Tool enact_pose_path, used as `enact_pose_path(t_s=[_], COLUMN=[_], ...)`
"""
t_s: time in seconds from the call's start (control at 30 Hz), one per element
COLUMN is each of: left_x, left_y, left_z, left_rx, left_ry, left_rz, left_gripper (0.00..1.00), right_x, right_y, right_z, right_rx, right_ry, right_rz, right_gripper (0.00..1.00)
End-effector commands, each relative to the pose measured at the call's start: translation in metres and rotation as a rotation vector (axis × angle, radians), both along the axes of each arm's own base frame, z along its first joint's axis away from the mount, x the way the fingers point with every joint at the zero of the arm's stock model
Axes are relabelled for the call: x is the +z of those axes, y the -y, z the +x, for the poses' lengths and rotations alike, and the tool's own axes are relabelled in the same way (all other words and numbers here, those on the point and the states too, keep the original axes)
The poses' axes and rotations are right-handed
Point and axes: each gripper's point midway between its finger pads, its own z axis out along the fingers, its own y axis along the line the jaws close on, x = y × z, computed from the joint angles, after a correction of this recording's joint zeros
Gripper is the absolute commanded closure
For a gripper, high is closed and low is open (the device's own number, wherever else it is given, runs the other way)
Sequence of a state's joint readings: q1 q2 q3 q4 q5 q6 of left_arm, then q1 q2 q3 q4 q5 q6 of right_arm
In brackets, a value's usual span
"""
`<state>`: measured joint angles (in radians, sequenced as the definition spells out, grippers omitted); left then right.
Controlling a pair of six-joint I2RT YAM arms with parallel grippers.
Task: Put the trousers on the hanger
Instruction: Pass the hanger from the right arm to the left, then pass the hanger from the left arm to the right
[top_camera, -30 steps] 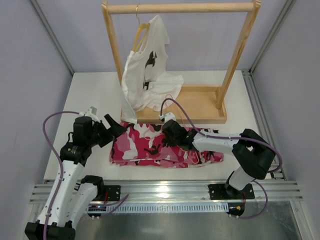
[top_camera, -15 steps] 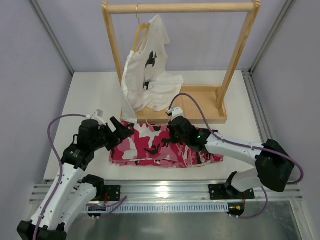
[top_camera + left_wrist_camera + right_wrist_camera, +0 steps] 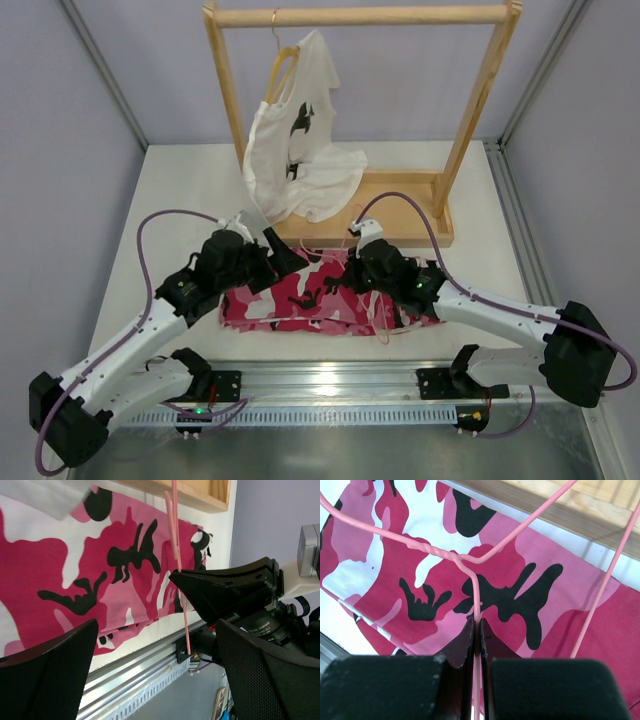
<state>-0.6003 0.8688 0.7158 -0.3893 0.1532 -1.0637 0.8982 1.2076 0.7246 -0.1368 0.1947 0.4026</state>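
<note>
The pink, white and black camouflage trousers (image 3: 300, 295) lie flat across the table in front of the wooden rack, and fill the left wrist view (image 3: 100, 580) and the right wrist view (image 3: 520, 595). My right gripper (image 3: 365, 272) (image 3: 476, 622) is shut on the stem of the thin pink wire hanger (image 3: 447, 554), just below its twisted neck. The hanger's triangle spreads over the trousers. My left gripper (image 3: 285, 260) (image 3: 157, 625) hovers open over the trousers' upper left part, facing the right gripper. The hanger wire (image 3: 176, 550) runs between the two.
The wooden rack (image 3: 360, 15) stands at the back, its base tray (image 3: 400, 210) just behind the trousers' far edge. A white T-shirt (image 3: 295, 150) hangs there on a wooden hanger (image 3: 283, 65). An aluminium rail (image 3: 330, 380) runs along the near table edge.
The right gripper has shut on the hanger wire and risen. The left arm has swung right and forward, over the trousers toward the right gripper, staying open.
</note>
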Motion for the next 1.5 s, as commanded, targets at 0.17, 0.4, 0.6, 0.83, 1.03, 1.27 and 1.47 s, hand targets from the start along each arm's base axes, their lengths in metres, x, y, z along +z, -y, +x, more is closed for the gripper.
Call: enact_pose_path(t_s=[0.17, 0.4, 0.6, 0.83, 1.03, 1.27, 1.47], left_x=[0.005, 0.005, -0.002, -0.007, 0.006, 0.01, 0.011], left_y=[0.043, 0.056, 0.08, 0.089, 0.096, 0.098, 0.106], left_z=[0.025, 0.043, 0.052, 0.053, 0.052, 0.05, 0.048], left_rx=[0.051, 0.096, 0.053, 0.045, 0.053, 0.105, 0.125], left_ry=[0.047, 0.069, 0.04, 0.009, -0.017, -0.069, -0.111], left_rz=[0.121, 0.089, 0.12, 0.139, 0.123, 0.164, 0.141], left_gripper=[0.02, 0.09, 0.19, 0.81, 1.0, 1.0, 1.0], right_x=[0.02, 0.018, 0.016, 0.016, 0.011, 0.023, 0.02], right_y=[0.002, 0.01, 0.014, 0.021, 0.029, 0.031, 0.038], right_z=[-0.01, -0.025, -0.027, -0.024, -0.019, -0.01, -0.002], right_rx=[0.004, 0.037, 0.039, 0.021, -0.002, -0.036, -0.119], right_ry=[0.022, 0.026, 0.033, 0.048, 0.041, 0.11, 0.195], right_rz=[0.112, 0.14, 0.128, 0.097, 0.009, -0.064, -0.177], right_gripper=[0.96, 0.96, 0.96, 0.96, 0.63, 0.35, 0.35])
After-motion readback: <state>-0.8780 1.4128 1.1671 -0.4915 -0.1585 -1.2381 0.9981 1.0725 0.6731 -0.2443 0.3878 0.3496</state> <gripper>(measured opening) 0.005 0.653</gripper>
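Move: The left hand, open and empty, is going for the shank of the pink hanger's hook, about 7 cm ahead of it, 6 cm to its right and 4 cm lower. From that hand, the folded trousers' middle lies some 8 cm right, 1 cm back and 16 cm down; the rack's front rail centres 11 cm ahead, 14 cm right and 14 cm down. For the right hand, gripping one hanger shoulder, the shank is 5 cm ahead, 5 cm left and 3 cm higher. Rightward about 10 cm and some 4 cm forward, the left hand dips about 3 cm to the hook shank, shuts its fingers on it beside the twisted neck, then rises again. Meanwhile the right hand draws the hanger back about 3 cm and slightly right; once the left has closed, it opens, lets go of the shoulder wire and tips its fingers upward. ##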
